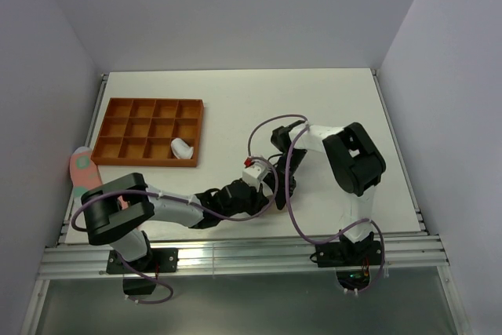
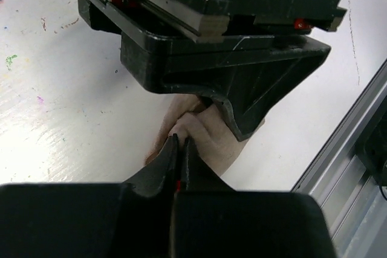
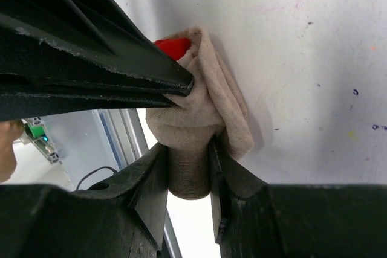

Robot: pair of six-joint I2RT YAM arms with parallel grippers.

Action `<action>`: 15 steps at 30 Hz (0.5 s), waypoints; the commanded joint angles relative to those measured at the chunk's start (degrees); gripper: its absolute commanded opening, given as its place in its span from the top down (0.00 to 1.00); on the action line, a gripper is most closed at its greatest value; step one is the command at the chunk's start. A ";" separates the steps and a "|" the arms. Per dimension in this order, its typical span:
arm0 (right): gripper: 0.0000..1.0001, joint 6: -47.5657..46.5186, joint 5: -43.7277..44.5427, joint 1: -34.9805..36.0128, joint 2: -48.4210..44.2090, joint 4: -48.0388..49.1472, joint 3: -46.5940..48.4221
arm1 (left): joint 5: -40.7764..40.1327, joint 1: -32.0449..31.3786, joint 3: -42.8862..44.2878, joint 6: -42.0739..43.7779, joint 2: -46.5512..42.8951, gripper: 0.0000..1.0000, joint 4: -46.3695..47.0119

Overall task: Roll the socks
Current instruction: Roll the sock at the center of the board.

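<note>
The beige sock [image 3: 202, 104] lies bunched on the white table near its front edge. My right gripper [image 3: 188, 149] is shut on a rolled part of it, which fills the gap between the fingers. My left gripper [image 2: 180, 140] is shut, with its tips pressed against the beige sock [image 2: 208, 137]; whether fabric is pinched between them is hidden. From above, the left gripper [image 1: 252, 196] and right gripper [image 1: 273, 186] meet over the sock and cover it. A rolled white sock [image 1: 182, 147] sits in a tray compartment. A reddish sock [image 1: 82, 169] lies at the table's left edge.
The orange compartment tray [image 1: 118, 103] stands at the back left. A metal rail [image 1: 235, 253] runs along the table's front edge, close to the beige sock. White walls enclose the table on three sides.
</note>
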 commanded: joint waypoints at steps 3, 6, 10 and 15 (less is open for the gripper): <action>0.63 2.58 6.94 -0.14 -2.12 10.88 -2.66 | 1.45 -0.46 1.06 -4.15 3.40 1.00 -4.90; 0.55 4.60 7.82 -0.14 -3.70 13.61 -3.90 | 1.54 -0.72 1.24 -6.17 4.98 1.00 -6.91; 0.47 6.89 8.79 -0.14 -5.64 16.34 -5.48 | 2.24 -0.72 1.77 -7.84 7.44 1.00 -8.42; 0.41 7.68 9.23 -0.23 -7.31 18.62 -7.24 | 2.85 -0.81 2.29 -9.34 9.90 1.00 -9.82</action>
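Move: Right between the two grippers lies the half-rolled beige sock, its middle about 2 cm to the right of the left hand, level with it and 1 cm below. From the right hand it is some 2 cm to the left, 1 cm farther out and about level. The rolled white sock lies about 20 cm ahead and 28 cm left of the left hand, in the wooden tray, whose middle is roughly 26 cm ahead and 41 cm left. Loosening its hold on the beige roll, the right gripper spreads from partly open to a bit over half and edges about 1 cm right, its wrist turning slightly clockwise. The left hand, fingers still shut on the sock's upper folds, presses on to the right by some 2 cm and sinks about 1 cm, tipping a few degrees. ##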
